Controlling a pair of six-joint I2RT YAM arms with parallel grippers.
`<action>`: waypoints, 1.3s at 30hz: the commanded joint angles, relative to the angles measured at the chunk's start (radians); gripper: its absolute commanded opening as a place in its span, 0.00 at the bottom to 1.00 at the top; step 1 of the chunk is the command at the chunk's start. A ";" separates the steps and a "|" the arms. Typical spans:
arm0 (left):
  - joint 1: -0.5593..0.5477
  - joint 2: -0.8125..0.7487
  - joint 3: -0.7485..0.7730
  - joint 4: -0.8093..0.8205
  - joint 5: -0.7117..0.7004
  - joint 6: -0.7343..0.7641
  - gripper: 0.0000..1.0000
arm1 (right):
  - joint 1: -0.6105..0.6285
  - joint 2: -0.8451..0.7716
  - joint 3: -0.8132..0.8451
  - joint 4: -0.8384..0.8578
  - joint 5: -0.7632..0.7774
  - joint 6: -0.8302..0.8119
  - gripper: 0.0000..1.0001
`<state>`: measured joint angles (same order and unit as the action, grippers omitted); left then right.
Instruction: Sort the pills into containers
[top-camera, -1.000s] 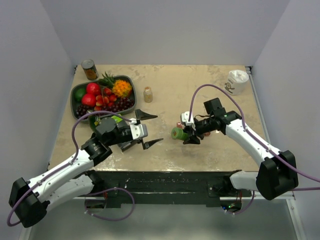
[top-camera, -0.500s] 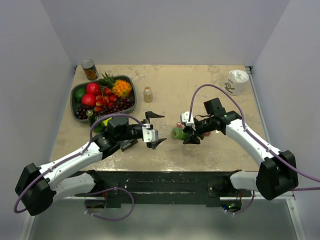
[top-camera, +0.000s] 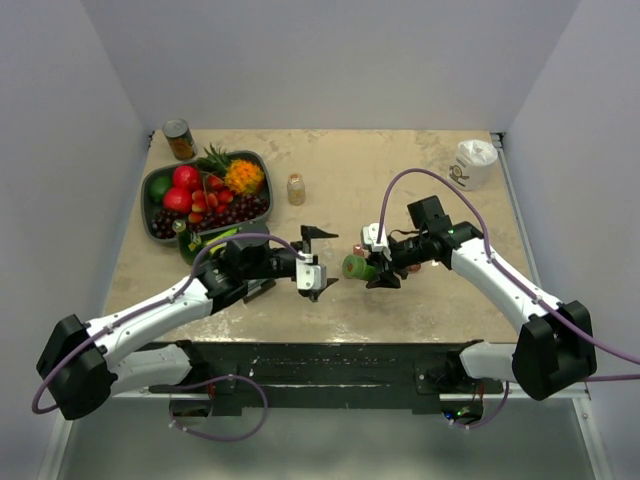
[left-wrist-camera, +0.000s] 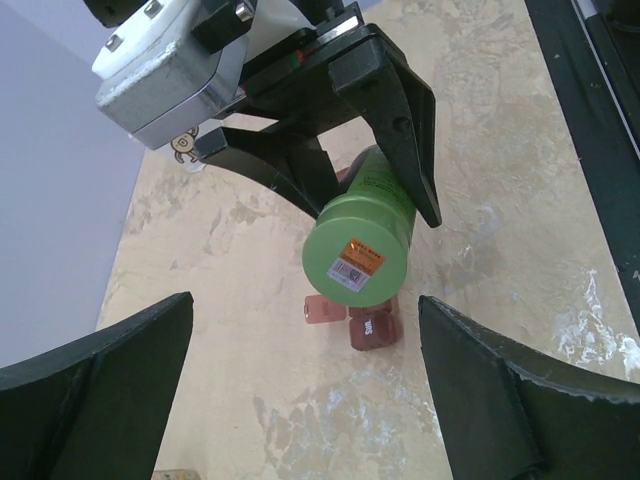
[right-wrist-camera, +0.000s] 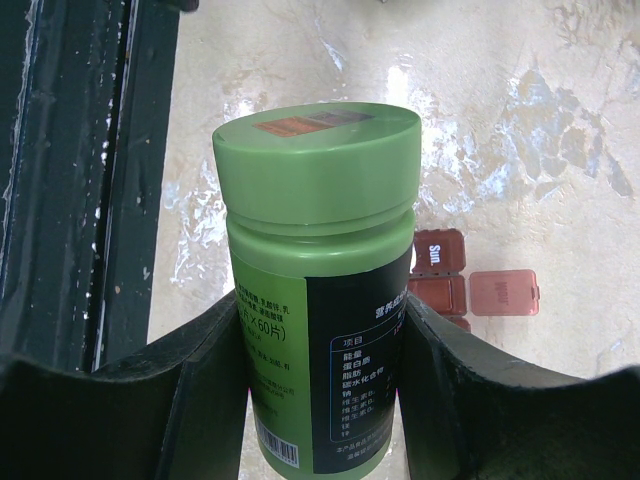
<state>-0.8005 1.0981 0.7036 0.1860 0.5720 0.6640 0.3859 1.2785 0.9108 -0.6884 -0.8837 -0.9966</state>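
My right gripper (top-camera: 383, 268) is shut on a green bottle (top-camera: 355, 267) and holds it sideways above the table, with the cap pointing left. In the right wrist view both fingers press the bottle (right-wrist-camera: 320, 300) on its sides. The containers (right-wrist-camera: 440, 272) are a red-brown strip lying on the table under the bottle, with one lid (right-wrist-camera: 505, 293) flipped open. My left gripper (top-camera: 322, 262) stands open just left of the cap. In its wrist view the bottle's cap (left-wrist-camera: 357, 260) faces me, above the containers (left-wrist-camera: 368, 327). No pills are in view.
A dark fruit tray (top-camera: 160, 225) sits at the back left with a can (top-camera: 179, 139) behind it. A small jar (top-camera: 296, 189) stands mid-table and a white cup (top-camera: 474, 162) at the back right. The dark front rail (top-camera: 330, 360) runs along the near edge.
The left arm has swung right and forward, bringing its open gripper close to the bottle's cap. The right arm and the bottle have not moved.
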 joint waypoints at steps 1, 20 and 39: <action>-0.026 0.048 0.066 0.006 0.028 0.072 0.98 | 0.001 -0.005 0.036 0.004 -0.038 -0.017 0.00; -0.077 0.226 0.185 -0.086 0.043 0.089 0.70 | 0.001 -0.005 0.037 0.003 -0.038 -0.020 0.00; -0.066 0.318 0.327 -0.184 -0.069 -0.861 0.00 | 0.001 -0.004 0.037 0.006 -0.034 -0.016 0.00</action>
<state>-0.8700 1.3857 0.9417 0.0212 0.5293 0.2520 0.3820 1.2781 0.9108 -0.7113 -0.8783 -1.0046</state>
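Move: The green bottle's cap, facing the open left fingers, is some 5 cm to the left hand's right and 4 cm below, level fore and aft; the right gripper holding the bottle sits about 9 cm right and 8 cm lower. The pill box lies on the table roughly 8 cm ahead, 13 cm right and 18 cm below the left hand. From the right hand, the cap is about 4 cm left and 4 cm above, level fore and aft. The left hand goes right and down about 5 cm onto the end of the green bottle, its open fingers closing around the cap in the later part of the approach until they stop on it and pinch it from both sides. Then, almost in place, the wrist rolls some 25 to 30 degrees counter-clockwise, as seen facing the cap from the left, while the right hand stays put and keeps its grip on the bottle's body. ##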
